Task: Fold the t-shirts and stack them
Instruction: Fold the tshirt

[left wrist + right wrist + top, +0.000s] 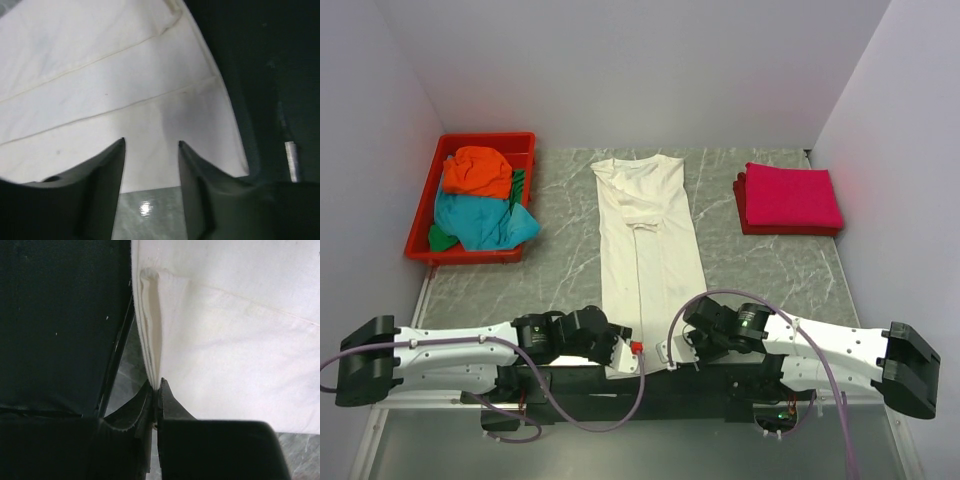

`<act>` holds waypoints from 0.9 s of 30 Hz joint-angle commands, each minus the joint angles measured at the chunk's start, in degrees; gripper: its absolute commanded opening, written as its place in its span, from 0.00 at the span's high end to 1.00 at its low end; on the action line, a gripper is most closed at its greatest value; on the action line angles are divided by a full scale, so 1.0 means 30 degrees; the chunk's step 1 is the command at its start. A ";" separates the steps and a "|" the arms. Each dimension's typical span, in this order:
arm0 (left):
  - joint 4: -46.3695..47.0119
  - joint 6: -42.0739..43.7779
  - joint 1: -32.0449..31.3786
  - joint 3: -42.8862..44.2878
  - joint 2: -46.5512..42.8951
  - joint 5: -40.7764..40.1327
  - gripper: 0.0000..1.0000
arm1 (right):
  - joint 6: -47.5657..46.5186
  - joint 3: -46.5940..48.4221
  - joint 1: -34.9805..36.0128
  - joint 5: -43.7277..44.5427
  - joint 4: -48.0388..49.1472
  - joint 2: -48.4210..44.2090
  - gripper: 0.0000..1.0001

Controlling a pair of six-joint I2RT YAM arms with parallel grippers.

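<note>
A cream-white t-shirt (645, 235) lies folded into a long strip down the middle of the table, collar at the far end. Its near hem is at my two grippers. My right gripper (159, 384) is shut on the folded side edge of this shirt (230, 340) at the hem corner, and sits at the strip's near right (672, 348). My left gripper (151, 144) stands open over the hem (150, 90) with nothing between its fingers, at the near left corner (625, 350). A magenta-pink shirt (790, 193) lies folded on a red one (785, 229) at the right.
A red plastic tray (420, 255) at the far left holds a crumpled orange shirt (478, 170) and a teal one (480, 220). White walls close in the table on three sides. The arms' dark base bar (650, 385) runs along the near edge.
</note>
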 commanded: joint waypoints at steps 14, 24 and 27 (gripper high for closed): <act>0.0112 -0.0518 -0.0551 0.1032 0.3516 0.2913 0.38 | 0.0019 0.1195 -0.2564 -0.1838 0.0111 -0.0460 1.00; 0.0670 -0.1542 -0.0551 0.1265 0.2257 0.3001 0.30 | 0.0077 0.1459 -0.3182 -0.2542 0.0402 0.0007 1.00; 0.0844 -0.2069 -0.0580 0.1412 0.2023 0.3322 0.27 | 0.0135 0.1547 -0.3211 -0.2601 0.0461 0.0154 1.00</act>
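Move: The t-shirt's near-left hem corner lies about 6 cm back, 4 cm left and 6 cm below the empty, part-open left hand. The near-right corner, already pinched in the right fingers, is some 12 cm to that hand's right and 3 cm back. From the right hand, the near-left corner is roughly 16 cm left, 3 cm back and 1 cm lower; the collar lies about 39 cm ahead and 10 cm left. The right fingers keep their pinch on the near-right corner, draw it forward and up about 2 cm in all, turn slightly clockwise, then hold. Meanwhile the left hand shifts back some 3 cm and sinks about 4 cm towards the near-left hem corner, rolling roughly 10 degrees; its fingers spread wider, and finally it rises about 2 cm, still empty. ##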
